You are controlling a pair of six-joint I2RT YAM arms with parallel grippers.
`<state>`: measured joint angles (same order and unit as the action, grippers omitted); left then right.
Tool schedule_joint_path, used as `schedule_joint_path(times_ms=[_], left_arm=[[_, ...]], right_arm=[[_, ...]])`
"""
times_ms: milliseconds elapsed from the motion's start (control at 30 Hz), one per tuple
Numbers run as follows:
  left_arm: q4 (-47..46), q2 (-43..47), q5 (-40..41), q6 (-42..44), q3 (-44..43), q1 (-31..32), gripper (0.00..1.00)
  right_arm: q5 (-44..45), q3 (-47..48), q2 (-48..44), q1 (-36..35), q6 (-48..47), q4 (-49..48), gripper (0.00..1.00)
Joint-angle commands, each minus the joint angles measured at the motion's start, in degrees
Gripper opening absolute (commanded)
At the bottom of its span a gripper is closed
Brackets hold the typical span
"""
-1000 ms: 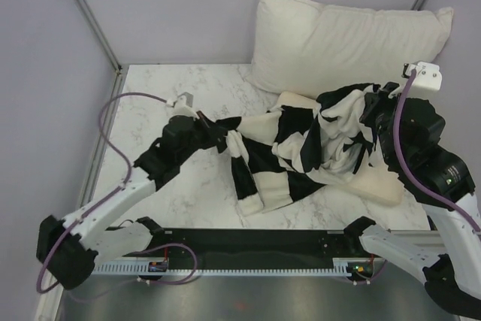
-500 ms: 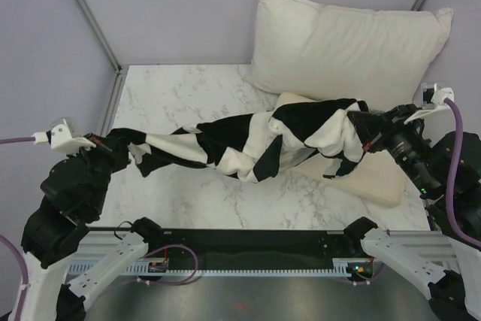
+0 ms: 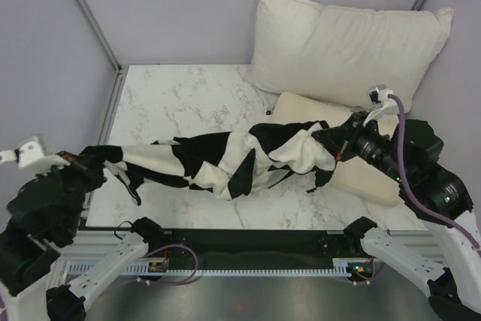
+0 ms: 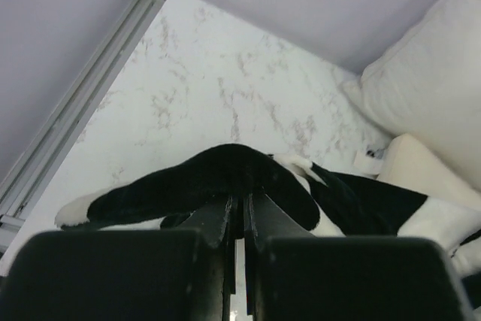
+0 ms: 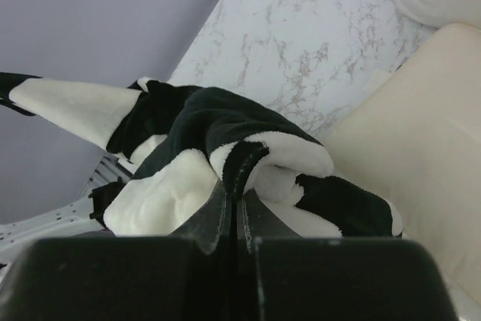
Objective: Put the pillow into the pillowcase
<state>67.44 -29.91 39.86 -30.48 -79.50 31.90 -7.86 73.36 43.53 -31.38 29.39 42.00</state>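
Note:
The black-and-white checkered pillowcase [image 3: 225,159] hangs stretched like a rope between my two grippers, above the marble table. At the table's left edge my left gripper [image 3: 96,157] is shut on its left end [image 4: 225,178]. My right gripper [image 3: 333,146] is shut on a folded edge of its right end [image 5: 244,159]. The flat cream pillow [image 3: 368,174] lies on the table at the right, partly under the pillowcase and my right arm; it also fills the right side of the right wrist view [image 5: 421,125].
A large puffy white pillow [image 3: 346,43] leans against the back wall, and its corner shows in the left wrist view [image 4: 436,88]. The marble table [image 3: 173,99] has a metal rail [image 3: 113,103] along its left edge. Lilac walls close in the back and both sides.
My left gripper has pulled its end of the pillowcase far to the left, off the table's edge. The right gripper has carried its end left and nearer, and the bunched cloth is drawn out long.

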Motion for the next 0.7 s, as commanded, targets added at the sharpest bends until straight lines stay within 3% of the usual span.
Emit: schedule_joint_path(times_ms=[0, 100, 233, 400, 467, 500, 533, 600, 667], left_arm=[[2.7, 1.8, 2.6, 2.8, -10.0, -0.2, 0.02], [9.3, -2.3, 3.7, 1.4, -14.0, 0.0, 0.02], [7.2, -5.9, 0.1, 0.3, -4.5, 2.1, 0.02], [-2.0, -13.0, -2.0, 0.4, 5.0, 2.2, 0.03], [-5.8, -15.8, -5.0, 2.1, 7.8, 0.2, 0.04], [-9.0, -18.9, -11.0, 4.1, 8.4, -1.6, 0.02], [-10.4, -20.8, -14.8, 5.0, 9.4, -6.7, 0.02], [-14.2, -23.1, -23.0, 7.3, 10.8, -11.8, 0.02], [-16.3, -23.1, -24.3, 8.5, 13.1, -16.5, 0.02]], right_arm=[[-3.6, 6.6, -4.1, 0.1, 0.5, 0.4, 0.0], [-3.7, 6.7, -5.9, 0.1, 1.5, 3.4, 0.0], [-1.9, -1.4, -6.0, 0.1, 2.4, 2.7, 0.0], [6.6, -12.3, -1.2, 0.1, 1.2, -2.4, 0.0], [11.2, -14.9, 0.8, 0.1, -0.4, -2.9, 0.0], [16.5, -16.0, 2.9, 0.0, -0.8, -3.0, 0.0], [18.8, -16.4, 3.7, 0.1, -1.2, -3.0, 0.02], [23.9, -17.0, 5.6, 0.1, -2.3, -2.9, 0.14], [26.0, -17.5, 6.1, 0.1, -2.8, -2.8, 0.45]])
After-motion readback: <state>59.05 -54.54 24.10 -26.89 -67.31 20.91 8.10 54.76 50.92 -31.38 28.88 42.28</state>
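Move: Out over the front of the table, both hands still pinch the ends of the pillowcase; its sagging middle is about 26 cm right of the left hand and 7 ahead, 12 lower. The bare table for it lies some 31 cm right, 9 ahead and 35 below the left hand, and 17 left, 5 ahead of the right hand. From the right hand, the flat cream pillow is 20 cm ahead, 10 right; the big white pillow stands 45 ahead, 12 right. Flicking the pillowcase, both hands lift about 5 cm and draw back, then swing down and forward over the table. The left drops some 18 cm from its peak, also going right, its fingers tipping downward as they keep their pinch; the right drops about 20 cm, tips down and turns slightly clockwise, then opens partway, letting its end go. ##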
